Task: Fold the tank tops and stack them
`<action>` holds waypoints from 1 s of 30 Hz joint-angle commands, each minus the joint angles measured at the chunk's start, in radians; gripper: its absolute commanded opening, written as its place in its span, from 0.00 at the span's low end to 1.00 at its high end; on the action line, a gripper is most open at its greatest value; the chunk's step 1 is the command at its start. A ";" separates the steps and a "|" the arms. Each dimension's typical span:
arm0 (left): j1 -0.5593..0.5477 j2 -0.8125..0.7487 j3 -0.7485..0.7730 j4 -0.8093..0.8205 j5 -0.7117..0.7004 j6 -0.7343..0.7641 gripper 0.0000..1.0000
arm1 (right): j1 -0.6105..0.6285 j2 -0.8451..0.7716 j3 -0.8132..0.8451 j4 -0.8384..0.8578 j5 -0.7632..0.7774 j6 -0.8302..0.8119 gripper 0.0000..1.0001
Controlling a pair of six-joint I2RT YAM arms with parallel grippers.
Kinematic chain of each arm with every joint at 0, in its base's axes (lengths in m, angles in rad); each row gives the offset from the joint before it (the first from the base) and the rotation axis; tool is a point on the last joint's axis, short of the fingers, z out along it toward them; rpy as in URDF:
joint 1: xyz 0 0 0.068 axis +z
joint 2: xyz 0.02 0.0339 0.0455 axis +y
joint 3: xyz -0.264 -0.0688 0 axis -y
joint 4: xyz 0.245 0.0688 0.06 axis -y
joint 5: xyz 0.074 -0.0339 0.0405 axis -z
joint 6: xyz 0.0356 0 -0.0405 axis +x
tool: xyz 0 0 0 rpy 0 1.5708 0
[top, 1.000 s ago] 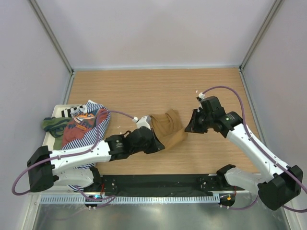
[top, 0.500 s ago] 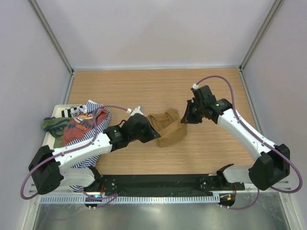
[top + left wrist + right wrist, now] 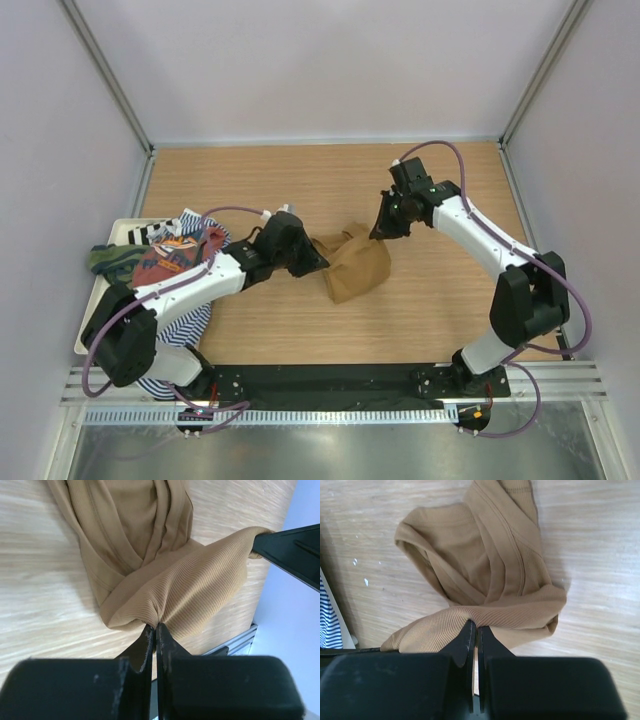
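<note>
The tan-brown tank top lies bunched in the middle of the wooden table, with one ribbed edge pulled taut between both grippers. My left gripper is shut on that edge at the top's left side; in the left wrist view its tips pinch the ribbed cloth. My right gripper is shut on the same edge at the upper right, its tips nipping the tan cloth. The rust-red top, the striped top and the olive green top are heaped at the left.
The heap rests on a white tray at the table's left edge, partly under my left arm. A slice of striped cloth shows at the left of the right wrist view. Grey walls close in the table on three sides.
Both grippers have moved toward the far side of the table while holding the tan top. Its edge is now stretched between them, and the rest has stayed in about the same place on the table.
</note>
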 commanded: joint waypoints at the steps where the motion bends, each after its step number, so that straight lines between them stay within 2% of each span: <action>1: 0.038 0.035 0.060 0.026 0.042 0.044 0.00 | -0.014 0.040 0.101 0.052 -0.010 -0.017 0.04; 6: 0.094 0.099 0.116 0.025 0.088 0.065 0.00 | -0.031 0.149 0.199 0.043 -0.015 -0.020 0.05; 15: 0.262 0.250 0.198 0.068 0.201 0.096 0.00 | -0.046 0.373 0.415 0.078 -0.061 0.023 0.06; 20: 0.362 0.381 0.289 0.116 0.273 0.105 0.00 | -0.056 0.521 0.576 0.155 -0.101 0.066 0.12; 22: 0.390 0.437 0.339 0.123 0.301 0.108 0.00 | -0.060 0.590 0.624 0.247 -0.110 0.093 0.15; 23: 0.402 0.508 0.391 0.156 0.322 0.107 0.07 | -0.066 0.610 0.636 0.278 -0.101 0.106 0.23; 24: 0.419 0.544 0.425 0.161 0.327 0.110 0.19 | -0.071 0.627 0.647 0.310 -0.095 0.115 0.35; 25: 0.428 0.585 0.465 0.152 0.359 0.114 0.37 | -0.077 0.644 0.655 0.333 -0.076 0.133 0.46; 26: 0.433 0.634 0.529 0.134 0.367 0.117 0.66 | -0.077 0.653 0.661 0.330 -0.057 0.138 0.57; 28: 0.430 0.656 0.576 0.100 0.367 0.143 0.72 | -0.077 0.620 0.604 0.374 -0.017 0.129 0.58; 30: 0.431 0.638 0.590 0.082 0.350 0.172 0.78 | -0.077 0.528 0.481 0.464 0.014 0.120 0.69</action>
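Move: The tank top's edge is pinched in both hands, and its strap end lies on the table where that edge is being taken: about 13 cm ahead of the left hand, 4 cm to its right and 9 below; from the right hand, some 6 cm ahead, 8 to its left and 9 below. Its near fold hangs about 4 cm back and 4 to the right of the left hand, 8 below. The striped cloth sits roughly 35 cm left of the left hand, 5 back and 7 below. The tank top's held edge is swept forward over its strap end by both arms together, roughly 20 cm, veering about 5 cm left and sinking some 5 cm as they go. Late in the sweep, still travelling forward, both hands open wide and let go of the edge close to the table; the right wrist rolls about 10 degrees. ##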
